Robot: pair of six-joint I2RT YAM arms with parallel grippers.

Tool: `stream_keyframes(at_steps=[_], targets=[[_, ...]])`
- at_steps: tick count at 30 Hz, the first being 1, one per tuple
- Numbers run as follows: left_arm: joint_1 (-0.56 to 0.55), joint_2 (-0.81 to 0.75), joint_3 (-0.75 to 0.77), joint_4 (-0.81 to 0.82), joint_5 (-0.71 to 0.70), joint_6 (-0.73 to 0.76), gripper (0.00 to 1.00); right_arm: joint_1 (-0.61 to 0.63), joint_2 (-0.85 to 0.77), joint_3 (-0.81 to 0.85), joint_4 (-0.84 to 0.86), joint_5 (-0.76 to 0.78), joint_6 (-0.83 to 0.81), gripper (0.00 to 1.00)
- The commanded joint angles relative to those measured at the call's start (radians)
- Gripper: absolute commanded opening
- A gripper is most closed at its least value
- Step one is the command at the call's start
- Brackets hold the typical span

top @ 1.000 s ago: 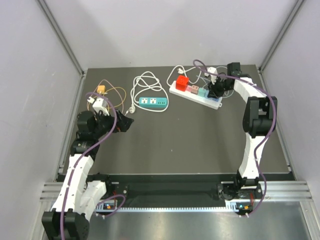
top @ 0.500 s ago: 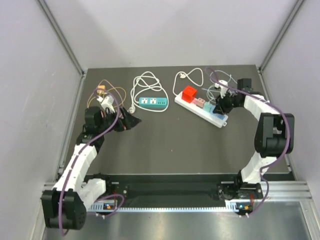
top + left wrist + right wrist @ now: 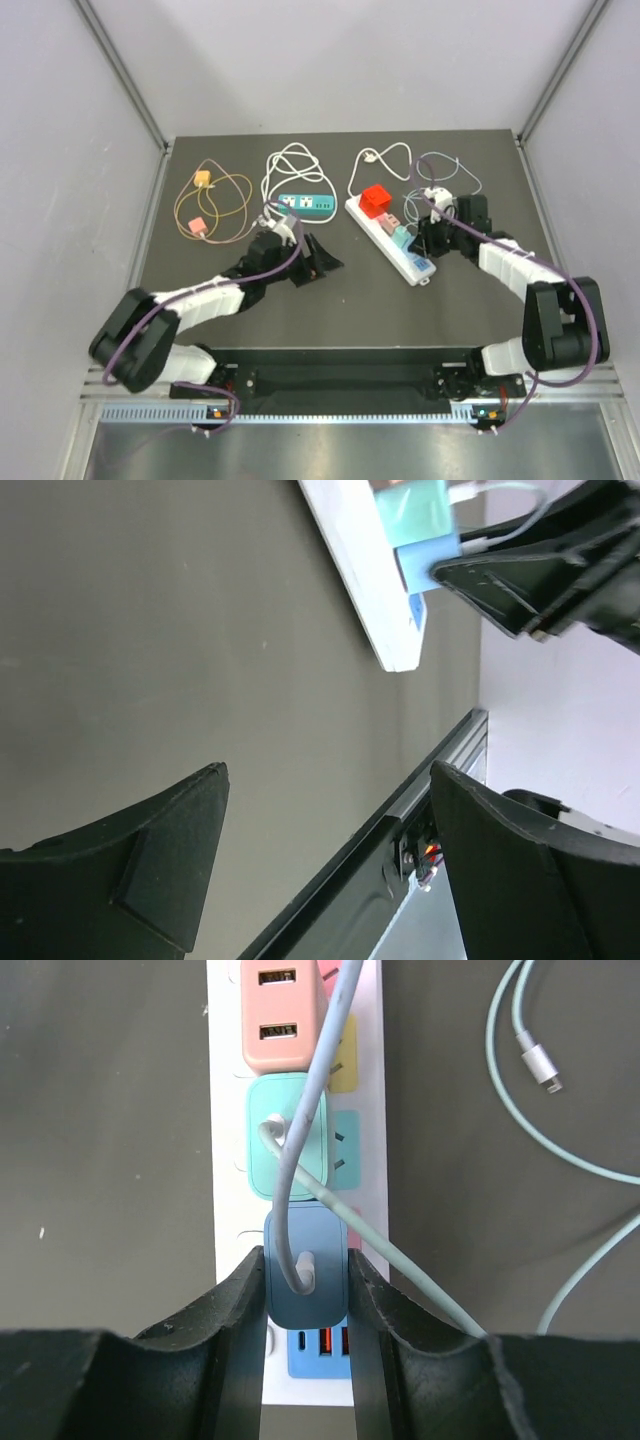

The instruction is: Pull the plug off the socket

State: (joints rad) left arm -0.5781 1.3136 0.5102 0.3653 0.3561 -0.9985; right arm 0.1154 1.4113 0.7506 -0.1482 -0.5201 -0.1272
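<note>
The socket is a white power strip (image 3: 362, 212) (image 3: 229, 1160) lying aslant right of centre, with a red plug (image 3: 376, 199), a pink plug (image 3: 283, 1015), a teal plug (image 3: 292, 1135) and a blue plug (image 3: 306, 1278) standing in it. My right gripper (image 3: 422, 243) (image 3: 306, 1295) is shut on the blue plug, one finger pressed on each side; the plug still sits in the strip. My left gripper (image 3: 320, 262) (image 3: 325, 860) is open and empty, low over the mat left of the strip. The strip's near end (image 3: 365, 590) shows ahead of it.
A teal power strip (image 3: 305, 205) with a coiled white cable (image 3: 290, 165) lies at the back centre. An orange cable loop (image 3: 212, 200) with small plugs lies at the back left. Pale loose cables (image 3: 560, 1140) trail right of the white strip. The table's front rail (image 3: 420, 800) is near.
The right arm has drawn the white strip nearer and turned it, still gripping the blue plug. The left arm has swung from the left side toward the centre, its jaws slightly narrower.
</note>
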Motion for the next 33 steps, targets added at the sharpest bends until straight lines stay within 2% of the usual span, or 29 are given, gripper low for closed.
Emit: stream_keyframes(at_steps=[1,4,8,9,10,13,14,20,24,29,30,33], targets=[[-0.087,0.132,0.069,0.210,-0.127,-0.081,0.85,0.082,-0.098,-0.023,0.141,0.142,0.161,0.00],[-0.147,0.257,0.145,0.233,-0.152,-0.101,0.80,0.141,-0.124,-0.036,0.166,0.196,0.179,0.00],[-0.167,0.380,0.206,0.308,-0.157,-0.132,0.61,0.181,-0.121,-0.045,0.176,0.218,0.190,0.00],[-0.166,0.404,0.229,0.349,-0.149,-0.135,0.54,0.184,-0.117,-0.042,0.171,0.215,0.192,0.00],[-0.167,0.452,0.243,0.363,-0.132,-0.138,0.36,0.187,-0.111,-0.040,0.167,0.213,0.192,0.00],[-0.169,0.533,0.292,0.431,-0.103,-0.158,0.11,0.191,-0.098,-0.040,0.170,0.206,0.189,0.00],[-0.170,0.550,0.313,0.442,-0.100,-0.163,0.00,0.193,-0.095,-0.042,0.171,0.206,0.189,0.00],[-0.170,0.638,0.381,0.527,-0.063,-0.186,0.00,0.198,-0.078,-0.036,0.176,0.198,0.189,0.00],[-0.174,0.668,0.428,0.502,-0.075,-0.180,0.00,0.196,-0.075,-0.036,0.179,0.198,0.189,0.00],[-0.183,0.700,0.500,0.310,-0.131,-0.154,0.00,0.198,-0.089,-0.039,0.180,0.213,0.179,0.00],[-0.184,0.704,0.508,0.234,-0.141,-0.146,0.00,0.199,-0.094,-0.040,0.183,0.219,0.175,0.00],[-0.192,0.697,0.502,0.140,-0.170,-0.123,0.00,0.201,-0.121,-0.046,0.194,0.236,0.166,0.00]])
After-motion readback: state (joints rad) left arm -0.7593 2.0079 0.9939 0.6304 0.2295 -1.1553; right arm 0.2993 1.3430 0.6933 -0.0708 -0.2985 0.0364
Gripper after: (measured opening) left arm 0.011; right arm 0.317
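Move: The strip's teal plug, beside which the left hand goes, lies about 19 cm to its right, 9 cm ahead and 4 cm lower; the salmon adapter is some 17 cm right and 13 cm ahead, the blue plug 22 cm right and 6 cm ahead. The right hand already grips that blue plug, still on the strip, with the teal plug about 3 cm ahead and 3 cm left, the salmon adapter roughly twice as far each way. Left hand shuts empty, reaching about 14 cm right and forward beside teal plug; right drags held plug left. ##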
